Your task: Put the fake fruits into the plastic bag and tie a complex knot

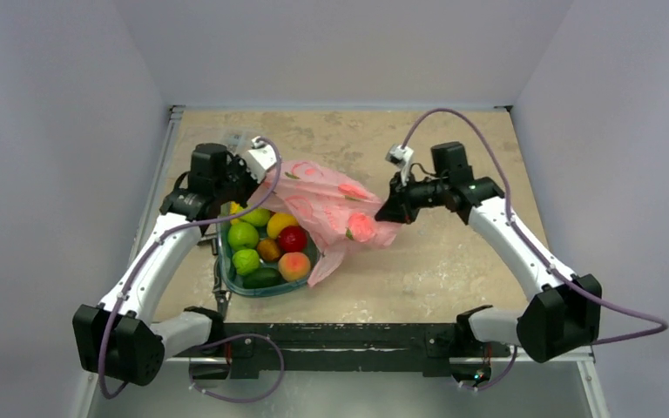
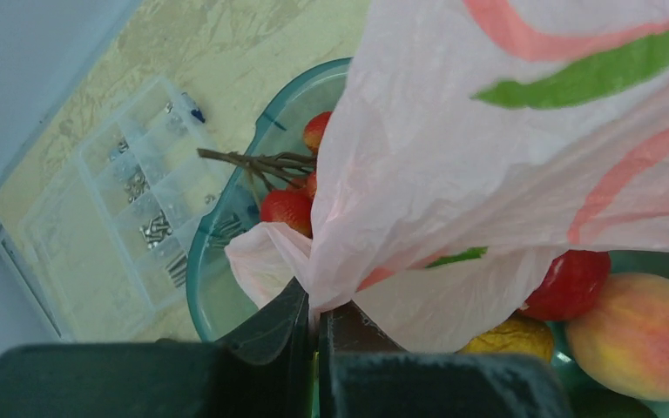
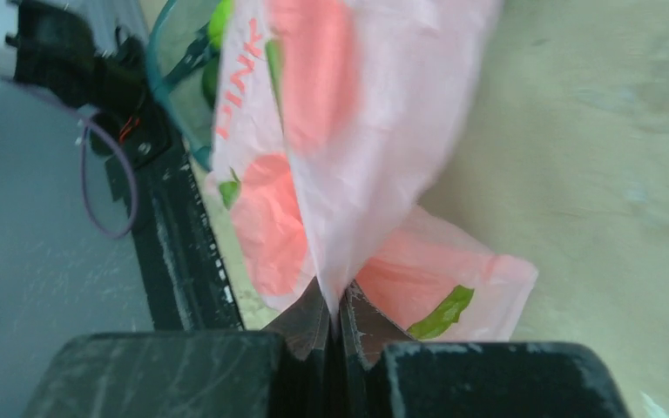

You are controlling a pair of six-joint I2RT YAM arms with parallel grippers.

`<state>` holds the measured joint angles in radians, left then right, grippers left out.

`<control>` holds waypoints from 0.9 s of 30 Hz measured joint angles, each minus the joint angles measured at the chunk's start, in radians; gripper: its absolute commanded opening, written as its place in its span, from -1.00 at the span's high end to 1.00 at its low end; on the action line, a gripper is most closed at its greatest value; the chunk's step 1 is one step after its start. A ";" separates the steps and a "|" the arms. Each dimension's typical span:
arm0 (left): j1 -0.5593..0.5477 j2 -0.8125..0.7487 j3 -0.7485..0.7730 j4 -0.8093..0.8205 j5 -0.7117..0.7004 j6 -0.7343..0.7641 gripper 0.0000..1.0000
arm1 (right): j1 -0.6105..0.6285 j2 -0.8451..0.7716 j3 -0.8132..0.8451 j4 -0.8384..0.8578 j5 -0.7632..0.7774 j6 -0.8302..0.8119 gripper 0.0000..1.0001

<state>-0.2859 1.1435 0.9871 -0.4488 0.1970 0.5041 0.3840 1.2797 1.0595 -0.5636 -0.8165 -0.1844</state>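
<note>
The pink plastic bag (image 1: pixel 331 209) hangs stretched between my two grippers above the table. My left gripper (image 1: pixel 251 178) is shut on the bag's left edge (image 2: pixel 331 261), right over the teal tub (image 1: pixel 266 287). My right gripper (image 1: pixel 389 212) is shut on the bag's right edge (image 3: pixel 348 252). Several fake fruits (image 1: pixel 266 248) lie in the tub: green, yellow, red, orange and peach ones. In the left wrist view a red fruit (image 2: pixel 571 283) and a peach (image 2: pixel 645 335) show under the bag. No knot shows.
A clear compartment box of screws (image 2: pixel 131 205) lies behind the tub (image 2: pixel 226 226) near the table's left edge. Bare tan tabletop (image 1: pixel 435 270) lies under the right arm. The black base rail (image 1: pixel 340 335) runs along the near edge.
</note>
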 measured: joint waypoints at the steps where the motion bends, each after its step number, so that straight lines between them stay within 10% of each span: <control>1: 0.045 0.003 0.005 -0.003 0.035 0.007 1.00 | -0.042 -0.002 0.010 -0.020 -0.012 -0.011 1.00; 6: 0.175 0.138 0.194 -0.055 0.251 0.006 1.00 | -0.225 -0.053 0.063 -0.115 -0.098 -0.068 1.00; 8: 0.167 0.210 0.288 -0.037 0.318 -0.028 0.70 | -0.229 -0.100 0.065 -0.121 -0.128 -0.038 1.00; 9: 0.154 0.243 0.333 -0.024 0.329 -0.052 0.32 | -0.229 -0.125 0.064 -0.111 -0.142 -0.004 1.00; 10: 0.136 0.278 0.380 -0.014 0.334 -0.074 -0.50 | -0.229 -0.143 0.064 -0.096 -0.151 0.029 1.00; 12: 0.083 0.359 0.492 0.000 0.343 -0.124 -0.99 | -0.229 -0.177 0.059 -0.037 -0.171 0.132 1.00; 17: 0.002 0.436 0.599 0.084 0.340 -0.261 -1.00 | -0.231 -0.233 -0.001 0.151 -0.150 0.428 1.00; 23: 0.007 0.052 0.191 0.347 0.272 -0.262 -1.00 | -0.241 -0.298 -0.068 0.335 -0.043 0.719 1.00; 27: -0.177 -0.108 0.132 0.418 0.261 -0.183 -1.00 | -0.241 -0.297 -0.069 0.416 0.039 0.842 1.00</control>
<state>-0.4625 1.0355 1.1191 -0.0307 0.4576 0.3206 0.1425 0.9829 0.9905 -0.1478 -0.7780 0.6575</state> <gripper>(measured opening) 0.998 0.003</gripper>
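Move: Both hands already pinch the plastic bag, stretched between them. From the left hand the bag's middle lies about 17 cm right, 5 back and 4 below. The fruit basket's middle is some 16 cm below that hand, 9 back; the tomatoes are about 2 cm ahead and 16 below, the red apple 11 back and 6 right. From the right hand the bag's middle is about 11 cm left, 1 ahead and 4 below. The left fingers let go of the bag and spread wide partway through a sweep forward, right and up. That hand then draws back while climbing on, ending about 19 cm higher and 11 cm farther right, fingers tipped upward. The right hand keeps its pinch, tugs the bag right, then lifts it some 14 cm while its left side rolls up and the wrist swings clockwise. ##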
